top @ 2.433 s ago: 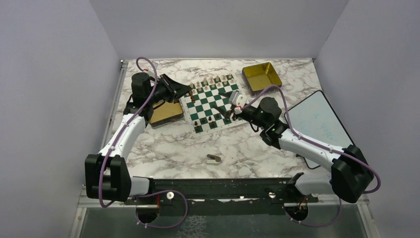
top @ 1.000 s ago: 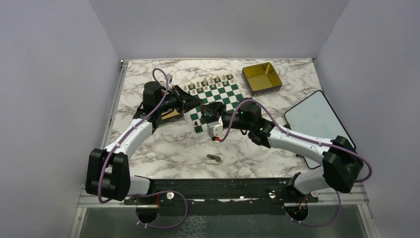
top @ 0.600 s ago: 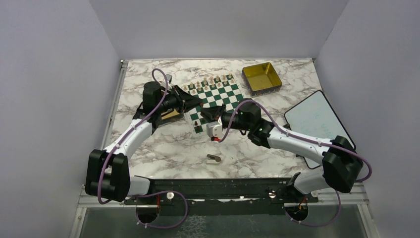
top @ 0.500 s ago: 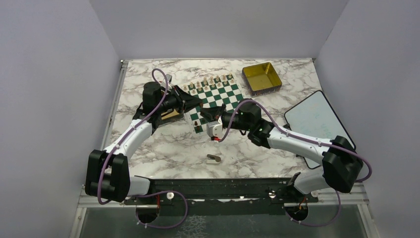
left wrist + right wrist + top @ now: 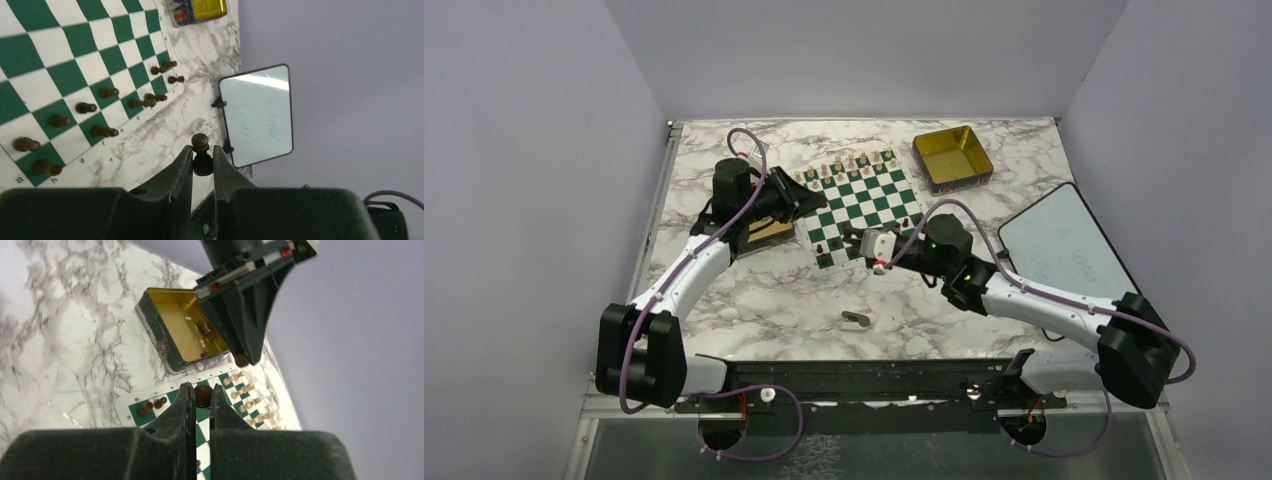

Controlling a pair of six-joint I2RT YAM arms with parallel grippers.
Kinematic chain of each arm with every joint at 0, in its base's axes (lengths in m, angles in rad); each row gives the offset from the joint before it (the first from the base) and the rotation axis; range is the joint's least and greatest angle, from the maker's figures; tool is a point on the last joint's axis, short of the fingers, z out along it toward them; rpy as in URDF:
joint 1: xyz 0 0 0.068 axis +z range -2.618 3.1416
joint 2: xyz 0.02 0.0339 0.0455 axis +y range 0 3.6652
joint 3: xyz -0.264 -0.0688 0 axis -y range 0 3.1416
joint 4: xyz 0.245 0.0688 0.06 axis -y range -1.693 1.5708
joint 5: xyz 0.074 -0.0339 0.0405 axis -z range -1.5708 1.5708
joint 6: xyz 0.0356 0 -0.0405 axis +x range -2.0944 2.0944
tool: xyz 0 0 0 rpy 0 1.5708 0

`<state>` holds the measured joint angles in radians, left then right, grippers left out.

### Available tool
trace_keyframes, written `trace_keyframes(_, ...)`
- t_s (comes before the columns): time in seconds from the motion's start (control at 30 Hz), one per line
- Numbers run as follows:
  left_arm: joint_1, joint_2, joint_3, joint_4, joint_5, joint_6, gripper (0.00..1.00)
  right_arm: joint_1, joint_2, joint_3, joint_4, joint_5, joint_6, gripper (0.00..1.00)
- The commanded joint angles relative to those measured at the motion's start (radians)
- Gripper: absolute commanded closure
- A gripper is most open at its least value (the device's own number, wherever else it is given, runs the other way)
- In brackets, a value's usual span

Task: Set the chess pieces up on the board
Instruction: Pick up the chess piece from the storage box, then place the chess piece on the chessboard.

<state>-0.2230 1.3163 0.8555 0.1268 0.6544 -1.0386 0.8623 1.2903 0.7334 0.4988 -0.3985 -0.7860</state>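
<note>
The green and white board (image 5: 860,200) lies mid-table, with pale pieces along its far rows and dark chess pieces (image 5: 822,246) along its near edge. Over the board's left edge hangs my left gripper (image 5: 816,203), shut on a dark pawn (image 5: 202,156) that stands up between the fingertips (image 5: 202,148). My right gripper (image 5: 852,234) hovers above the near rows, shut on a round-topped dark piece (image 5: 203,395). Several dark pieces (image 5: 82,107) stand in two rows on the board (image 5: 60,55). More dark pieces (image 5: 205,330) lie inside the gold tin (image 5: 159,320).
A gold tin (image 5: 760,231) sits under the left arm, beside the board. A second gold tin (image 5: 952,156) stands at the back right. At the right edge lies a small whiteboard (image 5: 1064,250). A small brown object (image 5: 856,319) rests near the front.
The right gripper closed on one of two dark pieces held out by the left gripper and drew back to the right with it. The left gripper shifted slightly away, still holding its pawn.
</note>
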Motion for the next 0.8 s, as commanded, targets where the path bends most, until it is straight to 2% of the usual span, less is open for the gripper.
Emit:
trace_keyframes(0.0, -0.001, -0.025, 0.112, -0.181, -0.174, 0.292, 0.87, 0.004, -0.043, -0.001, 0.045, 0.212, 0.374, 0.99)
trace_keyframes(0.1, -0.001, -0.043, 0.147, -0.285, -0.283, 0.443, 0.87, 0.002, -0.032, 0.021, -0.029, 0.285, 0.54, 0.98)
trace_keyframes(0.3, -0.001, -0.129, 0.105, -0.341, -0.428, 0.647, 0.87, -0.021, 0.044, 0.039, -0.095, 0.353, 0.734, 0.98)
trace_keyframes(0.53, -0.002, -0.184, 0.004, -0.328, -0.42, 0.765, 0.87, -0.037, 0.125, 0.006, -0.011, 0.433, 0.798, 0.97)
trace_keyframes(0.77, -0.001, -0.195, -0.034, -0.314, -0.404, 0.77, 0.86, -0.047, 0.208, -0.006, 0.083, 0.515, 0.846, 0.97)
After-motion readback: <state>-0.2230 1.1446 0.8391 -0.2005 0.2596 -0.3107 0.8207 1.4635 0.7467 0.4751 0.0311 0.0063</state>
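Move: The left hand, holding a dark piece, has the storage box about 18 cm to its left and 9 ahead; the chessboard's middle is roughly 11 ahead and 7 to the right. The right hand also holds a dark piece; the free square in the near row lies some 7 cm ahead and 2 left, and the dark corner piece 6 ahead and 5 left. All of these lie about 20 cm below the hands. Both grippers keep their pinch on a dark piece as they draw apart. The left arcs about 8 cm to its left, towards the storage box, then sinks some 4 cm, rolling its left side up about 40 degrees so the fingers point more forward and down. The right sinks about 8 cm and reaches 6 forward, slightly right, towards the board's near row, its fingers swinging round from leftward to forward-left and tipping a little down. ##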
